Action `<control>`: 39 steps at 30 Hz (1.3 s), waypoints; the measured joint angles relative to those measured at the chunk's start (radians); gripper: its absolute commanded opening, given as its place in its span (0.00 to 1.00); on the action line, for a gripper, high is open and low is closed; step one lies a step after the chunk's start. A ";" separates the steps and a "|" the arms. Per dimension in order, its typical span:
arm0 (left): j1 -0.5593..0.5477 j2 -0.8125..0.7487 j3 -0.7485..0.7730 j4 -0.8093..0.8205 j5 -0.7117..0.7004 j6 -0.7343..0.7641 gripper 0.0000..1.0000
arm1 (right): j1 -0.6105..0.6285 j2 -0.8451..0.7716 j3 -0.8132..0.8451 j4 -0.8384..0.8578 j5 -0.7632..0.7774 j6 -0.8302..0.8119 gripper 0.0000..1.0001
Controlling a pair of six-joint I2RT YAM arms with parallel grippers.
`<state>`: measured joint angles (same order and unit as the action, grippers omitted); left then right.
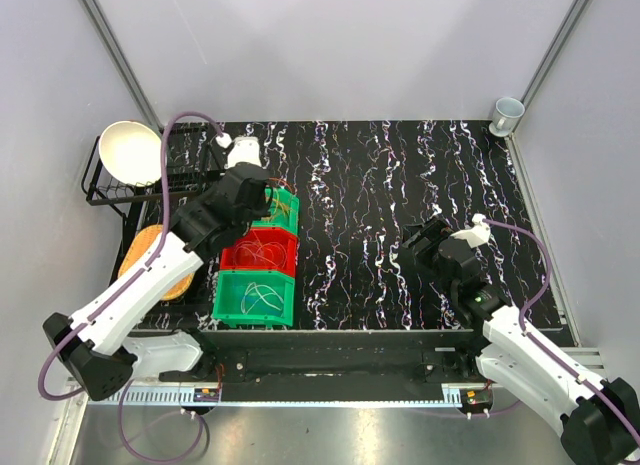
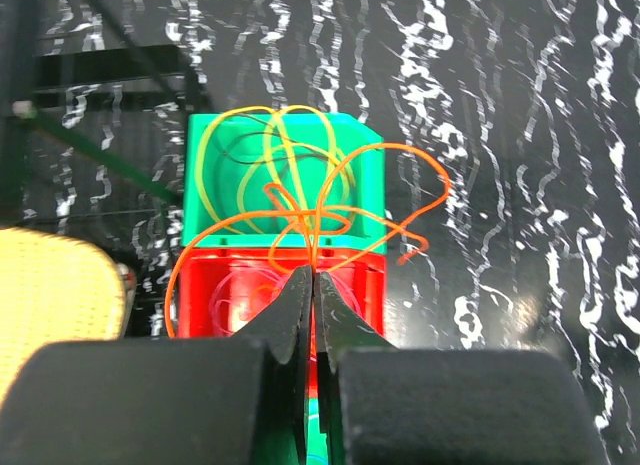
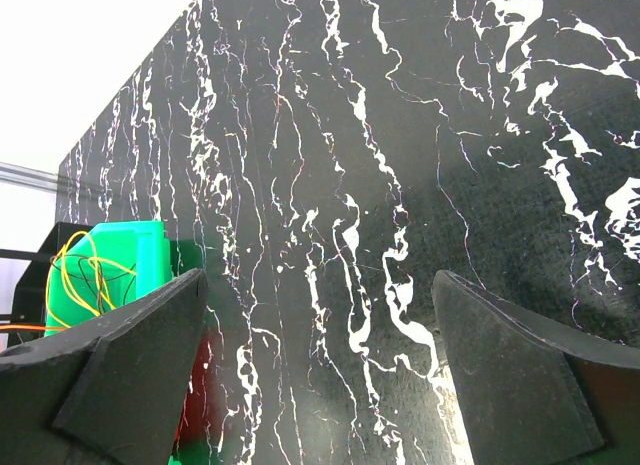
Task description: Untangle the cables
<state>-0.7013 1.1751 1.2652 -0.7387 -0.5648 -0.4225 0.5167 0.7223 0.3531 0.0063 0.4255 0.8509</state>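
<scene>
Three bins stand in a row at the left: a far green bin (image 1: pixel 285 213), a red bin (image 1: pixel 262 253) and a near green bin (image 1: pixel 255 298), each holding coiled cables. My left gripper (image 1: pixel 268 193) hovers above the far green bin (image 2: pixel 285 200). Seen from the left wrist, the left gripper (image 2: pixel 313 273) is shut on an orange cable (image 2: pixel 314 235) whose loops spread over the green and red bins (image 2: pixel 225 285). Yellow cables (image 2: pixel 283 150) lie tangled with it in the green bin. My right gripper (image 1: pixel 420 247) hangs open over bare table, its fingers (image 3: pixel 130 335) wide apart and empty.
A black dish rack (image 1: pixel 110 190) with a white bowl (image 1: pixel 130 150) stands at the back left. An orange-yellow round pad (image 1: pixel 155 260) lies left of the bins. A grey cup (image 1: pixel 507 112) sits in the back right corner. White walls enclose the table.
</scene>
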 measured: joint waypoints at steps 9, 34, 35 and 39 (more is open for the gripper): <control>0.042 -0.048 -0.080 -0.017 -0.061 -0.037 0.00 | 0.000 0.006 0.000 0.005 0.000 0.000 1.00; 0.047 -0.306 -0.312 -0.027 -0.102 -0.156 0.00 | 0.000 0.023 0.000 0.005 -0.001 0.000 1.00; 0.047 -0.311 -0.312 -0.027 -0.102 -0.151 0.00 | 0.000 0.024 0.000 0.005 -0.001 0.000 1.00; 0.047 -0.326 -0.312 -0.026 -0.103 -0.143 0.00 | 0.000 0.027 0.000 0.005 -0.001 0.000 1.00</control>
<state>-0.6544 0.8494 0.9531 -0.7650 -0.6674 -0.5652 0.5167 0.7490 0.3531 0.0116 0.4244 0.8513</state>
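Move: The red bin, with the pink cable in it, lies almost under the left gripper, which holds the orange cable: about 3 cm to the left, roughly level fore and aft and some 20 cm below. The back green bin with the yellow cable is about 10 cm beyond the red one, the front green bin some 12 cm nearer the base, and the woven mat roughly 22 cm to the red bin's left. From the right gripper the red bin is around 40 cm to the left. Bring the left gripper, fingers still shut on the orange cable, about 7 cm left and 5 cm back over the red bin's left side. Start out leftward, then draw back while dipping some 6 cm, and rise again a couple of centimetres at the end, turning the hand about 10 degrees counter-clockwise on the way. ##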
